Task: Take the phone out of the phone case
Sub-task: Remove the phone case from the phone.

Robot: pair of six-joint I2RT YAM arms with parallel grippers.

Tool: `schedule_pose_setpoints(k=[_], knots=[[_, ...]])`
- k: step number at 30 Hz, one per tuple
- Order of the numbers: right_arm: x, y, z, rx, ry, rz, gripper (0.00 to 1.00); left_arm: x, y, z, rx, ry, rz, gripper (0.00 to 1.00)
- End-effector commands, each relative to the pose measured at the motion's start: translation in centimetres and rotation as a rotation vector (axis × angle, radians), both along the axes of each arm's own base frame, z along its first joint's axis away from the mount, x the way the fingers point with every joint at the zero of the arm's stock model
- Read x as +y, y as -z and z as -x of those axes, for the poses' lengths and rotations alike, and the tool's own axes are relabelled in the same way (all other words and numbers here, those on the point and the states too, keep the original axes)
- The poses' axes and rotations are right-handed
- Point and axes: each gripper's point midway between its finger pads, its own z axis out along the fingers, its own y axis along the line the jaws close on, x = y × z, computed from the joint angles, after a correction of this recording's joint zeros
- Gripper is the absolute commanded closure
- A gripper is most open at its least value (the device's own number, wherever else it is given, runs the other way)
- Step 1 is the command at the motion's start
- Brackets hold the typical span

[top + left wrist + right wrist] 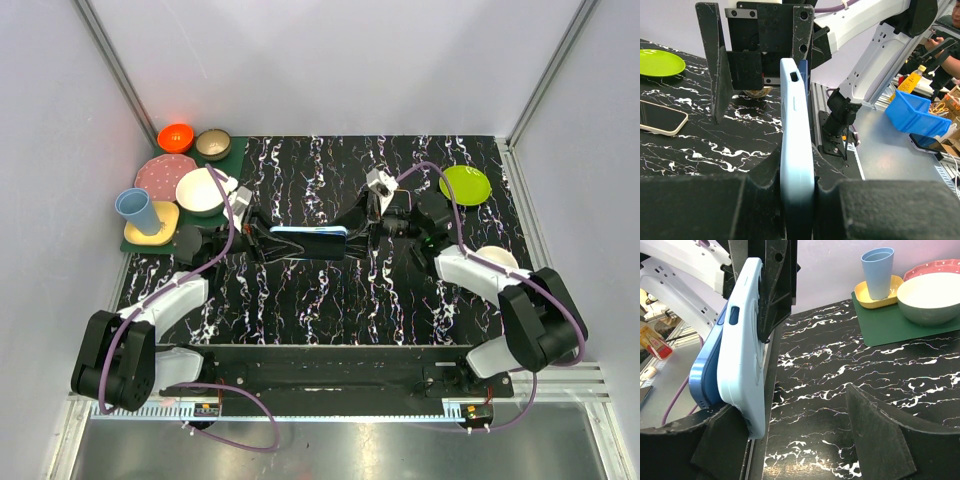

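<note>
The light blue phone case [310, 240] hangs on edge above the middle of the table, between the two arms. My left gripper [799, 200] is shut on one end of the case [796, 150]. In the right wrist view the darker blue phone [707, 365] stands partly out of the case [742, 340] along its left side. My right gripper [800, 440] is open wide at the case's other end. That end rests against its left finger [720, 440], while the right finger [880, 435] stands well apart. From above, the right gripper [365, 225] sits just right of the case.
On a green mat [235, 160] at the back left stand an orange bowl [176, 137], a brown bowl [213, 144], a pink plate [163, 175], a white bowl [200, 190] and a blue cup [137, 210]. A green plate [465, 184] lies back right. A cream-rimmed phone [660, 117] lies flat.
</note>
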Motion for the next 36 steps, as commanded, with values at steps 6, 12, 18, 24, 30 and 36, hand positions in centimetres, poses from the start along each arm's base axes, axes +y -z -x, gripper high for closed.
schedule_pose_setpoints(k=[6, 12, 18, 24, 30, 36], knots=[[2.0, -1.5, 1.8, -0.037, -0.070, -0.035, 0.22, 0.0, -2.2, -2.9, -0.088, -0.153, 0.081, 1.00], [2.3, -1.3, 2.0, -0.024, -0.082, -0.038, 0.23, -0.5, -1.6, -3.1, -0.068, -0.145, 0.070, 1.00], [2.4, -1.3, 2.2, -0.021, -0.097, -0.039, 0.30, -0.6, -1.3, -3.6, -0.046, -0.148, 0.063, 1.00], [2.7, -1.2, 2.9, -0.014, -0.130, -0.044, 0.36, -0.7, -1.3, -3.7, -0.041, -0.151, 0.063, 1.00], [2.9, -1.2, 3.2, -0.005, -0.148, -0.046, 0.42, -0.6, -1.0, -4.0, -0.029, -0.160, 0.062, 1.00], [3.1, -1.2, 3.4, 0.003, -0.155, -0.051, 0.46, -0.7, -1.0, -4.0, -0.025, -0.161, 0.062, 1.00]])
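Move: The phone case, held upright on edge by the left hand, has its middle about 5 cm to the right hand's left and 3 cm back, level with it; the phone sits against it, about 4 cm back of the right hand. The second phone lies some 14 cm ahead, 20 cm right and 22 cm below. From the left hand the case's middle is about 4 cm to the right, level and straight across. Right hand, a finger between phone and case, sinks and edges left about 1 cm, part-closing; left grip sinks. ##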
